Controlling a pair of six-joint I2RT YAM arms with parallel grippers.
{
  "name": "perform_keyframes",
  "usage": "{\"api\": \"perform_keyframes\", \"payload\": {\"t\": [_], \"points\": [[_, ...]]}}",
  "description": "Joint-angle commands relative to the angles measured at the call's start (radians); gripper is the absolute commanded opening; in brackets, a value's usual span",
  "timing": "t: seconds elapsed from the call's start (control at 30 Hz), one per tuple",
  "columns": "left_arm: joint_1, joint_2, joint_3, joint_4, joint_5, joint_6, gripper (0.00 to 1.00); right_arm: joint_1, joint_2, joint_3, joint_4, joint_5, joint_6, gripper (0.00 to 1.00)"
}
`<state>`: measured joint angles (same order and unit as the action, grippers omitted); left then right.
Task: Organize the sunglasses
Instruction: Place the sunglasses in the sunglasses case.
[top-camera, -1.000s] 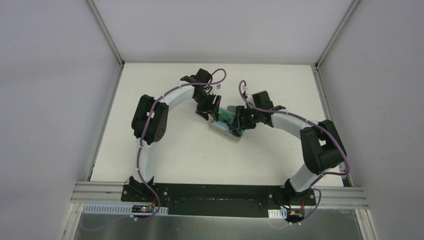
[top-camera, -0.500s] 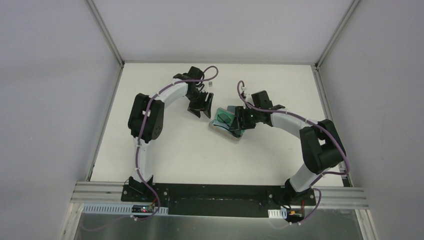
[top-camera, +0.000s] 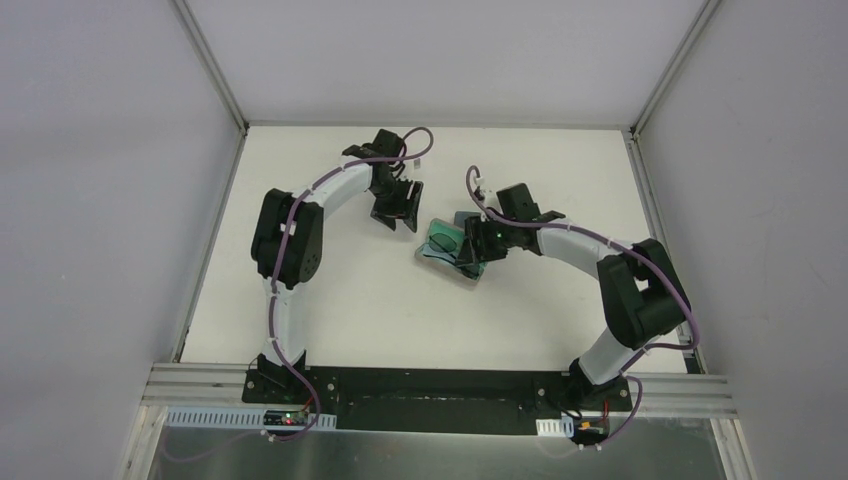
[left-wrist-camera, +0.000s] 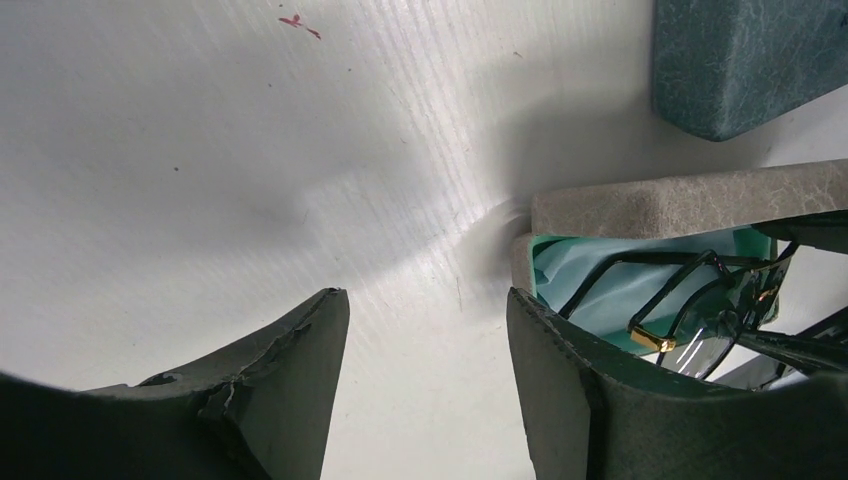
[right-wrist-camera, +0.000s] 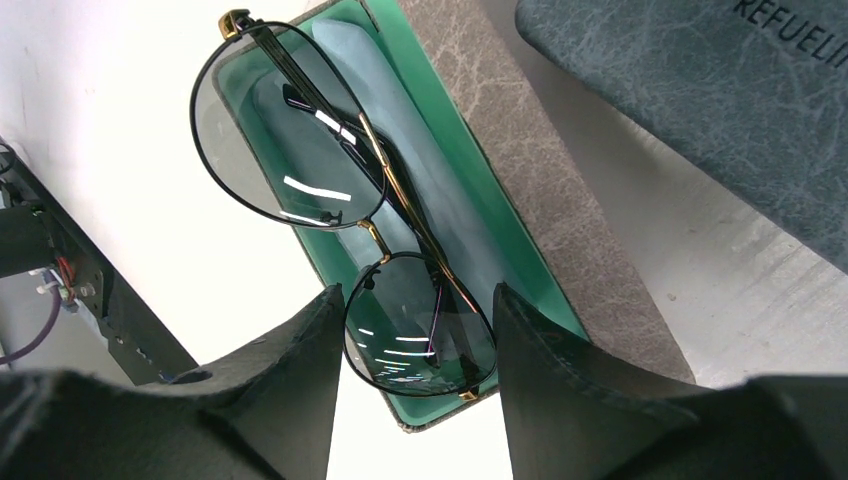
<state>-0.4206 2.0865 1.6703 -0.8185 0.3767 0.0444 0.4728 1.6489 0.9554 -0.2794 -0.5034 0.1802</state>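
Note:
One pair of black wire-framed sunglasses (right-wrist-camera: 330, 160) with dark lenses lies folded over the open beige case (right-wrist-camera: 520, 180), on its green lining and a light blue cloth (right-wrist-camera: 400, 120). My right gripper (right-wrist-camera: 416, 295) is shut on the sunglasses, with one lens between the fingers and its rim meeting both pads. In the top view that gripper (top-camera: 468, 250) is at the case (top-camera: 440, 258) mid-table. My left gripper (top-camera: 397, 210) stands open up-left of the case, over bare table. In the left wrist view the left gripper (left-wrist-camera: 428, 295) holds nothing, and the sunglasses (left-wrist-camera: 690, 310) and case (left-wrist-camera: 690, 200) show at right.
A closed dark blue case (right-wrist-camera: 720, 110) lies just beyond the beige one, also seen as the blue case (left-wrist-camera: 740, 60) in the left wrist view. White walls enclose the table (top-camera: 330, 290) on three sides.
My left gripper has pulled back from the case toward the upper left and now hangs over bare table. The right gripper and case have hardly moved.

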Motion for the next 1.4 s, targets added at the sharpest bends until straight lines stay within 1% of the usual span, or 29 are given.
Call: {"api": "perform_keyframes", "payload": {"t": [0.0,0.23,0.43,0.7,1.03,1.13,1.23,1.37], "points": [[0.017,-0.079,0.017,0.022,-0.033,0.005,0.61,0.030,-0.010,-0.007,-0.028,0.008,-0.045,0.24],[0.035,-0.097,-0.025,0.033,-0.022,-0.004,0.61,0.052,-0.013,0.016,-0.052,0.027,-0.076,0.41],[0.039,-0.105,-0.029,0.045,-0.013,-0.016,0.61,0.059,-0.029,0.019,-0.060,0.038,-0.081,0.53],[0.039,-0.102,-0.027,0.051,0.003,-0.026,0.61,0.065,-0.049,0.016,-0.051,0.035,-0.075,0.62],[0.039,-0.123,-0.050,0.059,0.007,-0.028,0.61,0.069,-0.068,0.036,-0.061,0.052,-0.070,0.65],[0.039,-0.137,-0.065,0.059,0.002,-0.028,0.61,0.069,-0.091,0.069,-0.098,0.073,-0.083,0.70],[0.039,-0.174,-0.096,0.079,-0.004,-0.029,0.60,0.069,-0.119,0.099,-0.142,0.086,-0.097,0.74],[0.039,-0.293,-0.212,0.163,0.000,-0.041,0.60,0.068,-0.170,0.111,-0.169,0.086,-0.100,0.77]]}}
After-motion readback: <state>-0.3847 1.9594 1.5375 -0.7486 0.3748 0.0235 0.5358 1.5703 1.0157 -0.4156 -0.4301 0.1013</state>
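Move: My right hand holds the glasses by one rim over the open tan case, whose cloth-lined box is centred about 4 cm to its left, level fore-and-aft, and some 3 cm below. The raised lid stands about 4 cm ahead and 2 cm to the left, roughly 1 cm lower; the blue case lies some 8 cm ahead, 1 cm right and 4 cm down. From my left hand the open case is about 11 cm right, 7 cm back and 4 cm down. I ease my right hand back about 2 cm, barely sinking and turning some 5 degrees counter-clockwise, to bring the held glasses into the open case. I then spread the fingers, let go of the rim and rise about 3 cm clear. My left hand, empty and open, drifts some 2 cm left and up, away from the case. ##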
